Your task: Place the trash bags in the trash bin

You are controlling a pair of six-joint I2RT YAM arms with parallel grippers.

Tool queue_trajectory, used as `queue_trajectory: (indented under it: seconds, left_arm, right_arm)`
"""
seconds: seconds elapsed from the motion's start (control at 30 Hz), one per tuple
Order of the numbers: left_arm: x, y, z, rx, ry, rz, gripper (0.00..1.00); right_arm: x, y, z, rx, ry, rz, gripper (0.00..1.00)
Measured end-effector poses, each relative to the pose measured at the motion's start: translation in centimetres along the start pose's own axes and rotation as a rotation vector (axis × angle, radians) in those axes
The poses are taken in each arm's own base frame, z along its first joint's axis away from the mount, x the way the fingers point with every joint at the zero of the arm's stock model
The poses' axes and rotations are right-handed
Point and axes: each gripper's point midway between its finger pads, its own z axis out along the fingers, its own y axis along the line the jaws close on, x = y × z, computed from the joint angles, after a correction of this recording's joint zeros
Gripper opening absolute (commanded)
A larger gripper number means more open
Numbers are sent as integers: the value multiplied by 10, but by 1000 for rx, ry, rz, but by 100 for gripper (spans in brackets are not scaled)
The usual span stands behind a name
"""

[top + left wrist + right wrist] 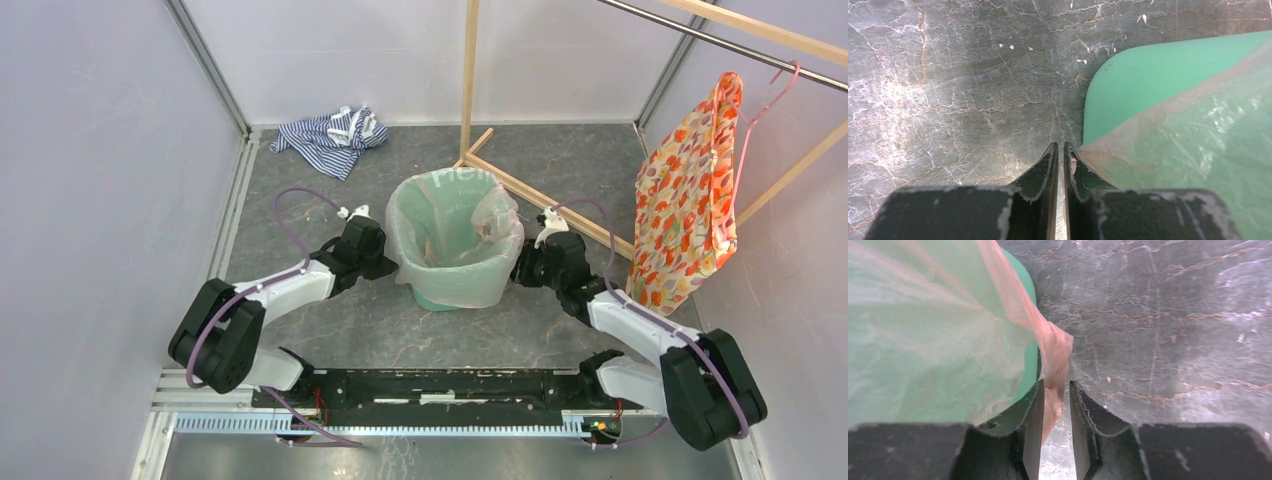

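Observation:
The mint-green trash bin (436, 296) stands upright mid-floor, lined by the pale pink translucent trash bag (470, 268), whose top is folded down over the rim and outer wall. My left gripper (388, 262) sits low against the bin's left side. In the left wrist view its jaws (1060, 146) stand a narrow slit apart with only floor between them; the bag's edge (1193, 145) lies just right of them over the bin (1158, 70). My right gripper (522, 262) is at the bin's right side, open (1054, 384), a loose pink bag fold (1055, 347) hanging in the gap, unpinched.
A blue-white striped cloth (330, 135) lies at the back left. An orange floral garment (690, 200) hangs on a pink hanger at the right. A wooden frame post (468, 75) and its diagonal base bar stand just behind the bin. White walls close both sides.

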Motion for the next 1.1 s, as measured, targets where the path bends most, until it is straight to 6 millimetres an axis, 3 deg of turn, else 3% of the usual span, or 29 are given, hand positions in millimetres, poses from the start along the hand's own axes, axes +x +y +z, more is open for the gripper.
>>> queue_trajectory:
  seconds: [0.17, 0.53, 0.8, 1.1]
  left_arm:
    - [-3, -2, -8, 9, -11, 0, 18]
    - [-9, 3, -22, -16, -42, -1, 26]
    - [-13, 4, -32, -24, -58, -2, 40]
    - [-15, 1, -38, -8, -68, -3, 47]
  right_arm:
    - [-5, -8, -12, 51, -23, -20, 38]
    - [-11, -21, -29, 148, -22, -57, 61]
    - [-25, -18, -41, 167, -49, -80, 63]
    - [-36, -20, -51, 197, -75, -106, 61]
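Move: The lower edge of the trash bag is right at my barely parted left fingertips, about 1 cm to their right. The lined trash bin's middle stands some 12 cm right of that hand, 3 cm farther out and 5 cm higher. A twisted corner of the bag hangs between my right fingers. From that hand the bin is about 12 cm left and 5 cm ahead, and the wooden bar lies roughly 16 cm ahead and 7 cm right, on the floor. I open both hands wider to free the bag and draw them outward and up, off the bin's two sides. My right hand goes right first, then mostly up, about 5 cm each way, rolling some 10 degrees so its left side dips; my left rises 3 to 4 cm, easing left and slightly back. ##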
